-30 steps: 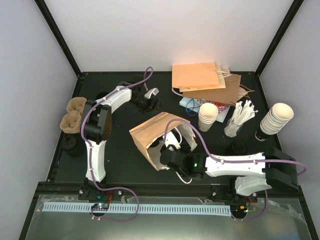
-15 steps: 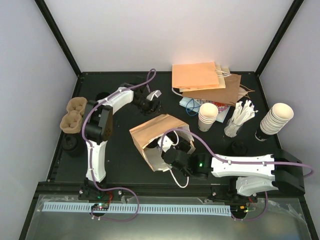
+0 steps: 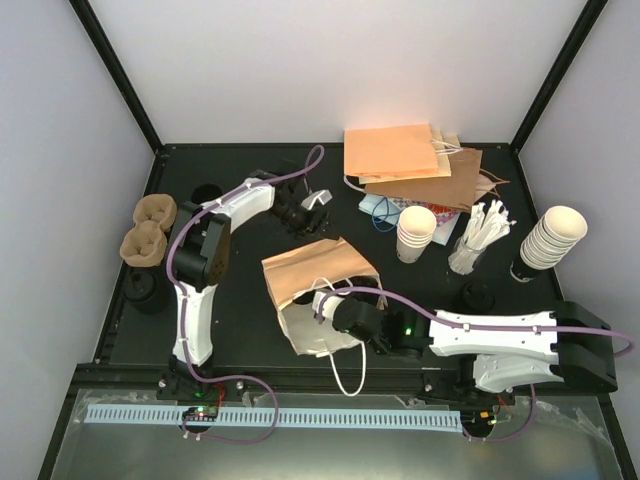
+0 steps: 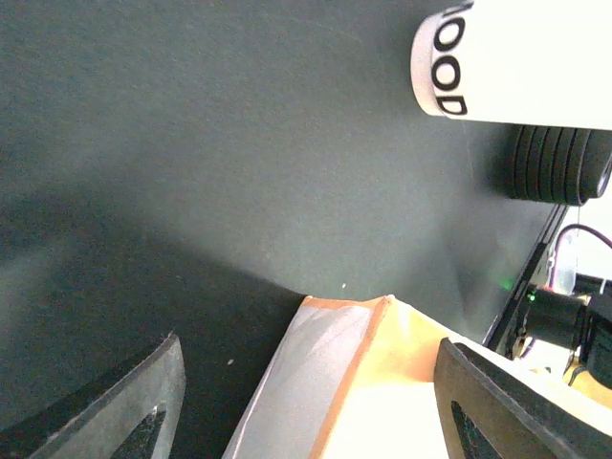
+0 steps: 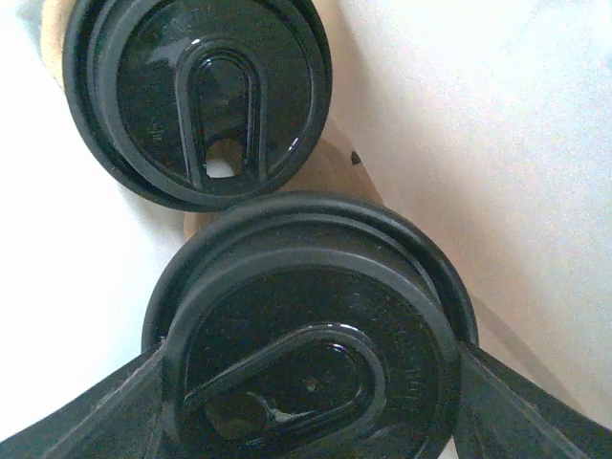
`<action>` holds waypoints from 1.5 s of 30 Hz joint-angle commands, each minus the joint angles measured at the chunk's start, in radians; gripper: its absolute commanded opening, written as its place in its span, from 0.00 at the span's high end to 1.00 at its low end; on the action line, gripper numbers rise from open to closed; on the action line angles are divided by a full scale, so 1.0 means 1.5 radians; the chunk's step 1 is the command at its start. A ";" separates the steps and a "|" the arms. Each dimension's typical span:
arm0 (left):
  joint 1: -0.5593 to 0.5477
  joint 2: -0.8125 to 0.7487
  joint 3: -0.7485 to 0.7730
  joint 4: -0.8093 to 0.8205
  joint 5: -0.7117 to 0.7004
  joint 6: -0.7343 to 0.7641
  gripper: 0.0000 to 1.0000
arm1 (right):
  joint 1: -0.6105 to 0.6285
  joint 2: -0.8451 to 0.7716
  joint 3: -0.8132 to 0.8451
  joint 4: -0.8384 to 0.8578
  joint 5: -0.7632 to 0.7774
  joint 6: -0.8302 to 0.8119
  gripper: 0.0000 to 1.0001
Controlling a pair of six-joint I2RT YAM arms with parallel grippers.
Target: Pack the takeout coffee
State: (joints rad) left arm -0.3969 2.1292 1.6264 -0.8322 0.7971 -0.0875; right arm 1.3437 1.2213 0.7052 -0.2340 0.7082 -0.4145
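Note:
In the right wrist view two takeout coffee cups show only their black lids, inside a brown paper bag (image 3: 310, 268) with a white lining. My right gripper (image 5: 311, 354) is shut on the nearer lidded cup (image 5: 316, 325), a finger against each side of its rim. The other lidded cup (image 5: 196, 96) stands just beyond it. In the top view my right gripper (image 3: 338, 315) sits in the bag's mouth. My left gripper (image 4: 311, 349) is open over the bag's far corner (image 4: 382, 373), which lies between its fingers; from above, that gripper (image 3: 318, 208) hangs behind the bag.
Flat paper bags (image 3: 405, 160) lie at the back right. Stacks of lidless white cups (image 3: 416, 232) (image 3: 552, 238) and a holder of white sticks (image 3: 478, 235) stand on the right. Brown pulp carriers (image 3: 148, 228) sit at the left edge. Black lid stacks (image 3: 476, 295) (image 4: 559, 163) are nearby.
My right gripper has stayed almost in place in the bag with the cup. The bag has shifted toward the near edge. My left gripper has moved right to the bag's far corner, its jaws narrowing slightly.

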 commanded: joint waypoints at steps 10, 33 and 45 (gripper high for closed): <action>-0.035 -0.033 -0.033 -0.038 0.005 0.026 0.28 | -0.004 -0.033 -0.030 0.001 -0.001 -0.037 0.62; -0.049 -0.043 -0.040 -0.057 0.039 0.037 0.57 | -0.033 0.048 0.001 -0.001 -0.056 0.062 0.64; -0.057 -0.050 -0.051 -0.057 0.032 0.035 0.64 | -0.036 0.073 0.008 -0.005 -0.011 0.098 0.64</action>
State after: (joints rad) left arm -0.4633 2.0804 1.5665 -0.8600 0.8532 -0.0551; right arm 1.3048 1.3109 0.6964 -0.2077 0.6567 -0.3229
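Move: The right hand, inside the tilted bag, holds the lidded coffee; the cup carrier it is bound for lies about 5 cm ahead, 2 cm left and 9 cm below. The other coffee sits some 7 cm left, 2 cm ahead and slightly lower. From the open left hand, the bag's nearest bottom corner is about 4 cm right, 4 cm back and 3 cm down; the paper cup stack stands some 18 cm right, level with it. Right lowers its held coffee about 3 cm; left moves 4 cm back, closing partway around the bag's corner. ##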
